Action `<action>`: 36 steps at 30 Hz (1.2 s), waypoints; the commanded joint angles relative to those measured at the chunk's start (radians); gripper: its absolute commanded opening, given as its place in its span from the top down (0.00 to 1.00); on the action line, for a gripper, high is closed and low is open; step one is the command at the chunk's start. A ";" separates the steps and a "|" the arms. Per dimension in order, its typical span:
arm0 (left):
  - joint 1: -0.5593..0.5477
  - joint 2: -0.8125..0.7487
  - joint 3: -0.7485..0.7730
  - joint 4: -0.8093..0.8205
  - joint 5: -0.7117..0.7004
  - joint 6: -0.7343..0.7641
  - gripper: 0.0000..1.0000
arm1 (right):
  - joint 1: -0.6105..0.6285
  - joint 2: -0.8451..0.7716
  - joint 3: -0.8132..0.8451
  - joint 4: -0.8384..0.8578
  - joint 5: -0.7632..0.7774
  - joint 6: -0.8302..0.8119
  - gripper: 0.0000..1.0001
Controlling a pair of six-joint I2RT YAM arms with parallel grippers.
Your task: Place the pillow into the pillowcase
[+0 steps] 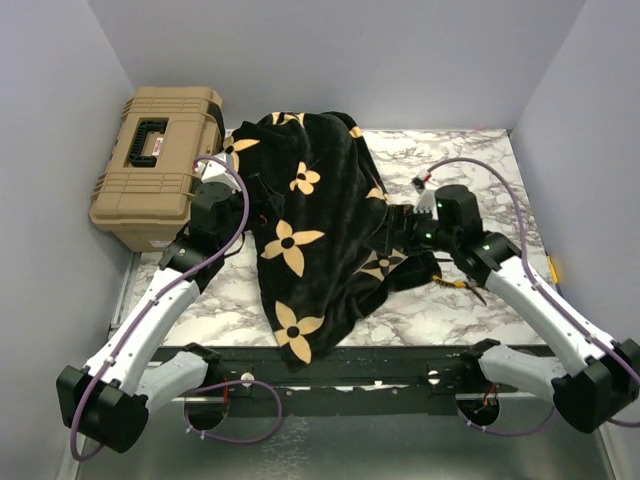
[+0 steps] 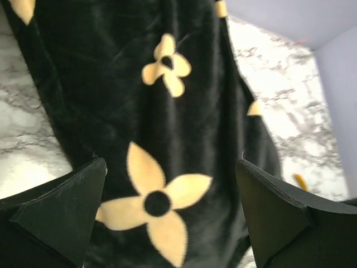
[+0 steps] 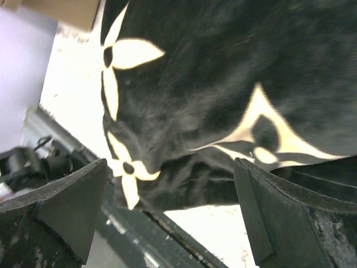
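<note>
The black pillowcase [image 1: 310,230] with tan flower prints lies heaped in a mound across the marble table, and its lower end hangs over the front rail. The pillow is hidden in every view. My left gripper [image 1: 248,205] sits at the mound's left flank. It is open, and in the left wrist view its fingers [image 2: 67,206] stand wide apart over the pillowcase [image 2: 167,100]. My right gripper [image 1: 397,228] is at the right flank, also open. Its fingers [image 3: 273,212] stand wide apart over the pillowcase [image 3: 223,72] and hold nothing.
A tan toolbox [image 1: 155,165] stands at the back left against the wall. A small yellow item [image 1: 455,283] lies on the marble table [image 1: 470,165] beside the right arm. A black rail [image 1: 350,365] runs along the front edge. Grey walls enclose three sides.
</note>
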 commanded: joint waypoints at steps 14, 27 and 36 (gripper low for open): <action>0.099 -0.143 -0.571 0.648 -0.347 0.308 0.01 | -0.013 -0.357 -0.296 0.036 0.944 0.050 0.00; 0.116 0.085 -0.637 0.908 -0.406 0.475 0.01 | -0.117 -0.155 -0.370 0.285 0.943 -0.178 0.00; 0.253 0.403 -0.692 1.320 -0.352 0.512 0.01 | -0.409 0.049 -0.642 0.966 0.830 -0.326 0.02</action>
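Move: The filled pillowcase has its middle about 12 cm to the right of the left hand and 13 cm ahead, some 20 cm below. The tan hard case lies about 26 cm to that hand's left and 19 cm ahead, some 15 cm lower. From the right hand, the pillowcase's middle is about 19 cm left, 17 cm ahead and 13 cm down, while the yellow-handled pliers lie roughly 22 cm right, 3 cm ahead and 17 cm below. Empty and wide open, both hands draw apart off the pillowcase. The right swings some 25 cm right and sinks about 12 cm towards the pliers, turning clockwise roughly 50 degrees and rolling its left side down; the left sinks about 17 cm, with a brief level stretch, while going 15 cm left towards the hard case, turning counter-clockwise and rolling its left side up. ##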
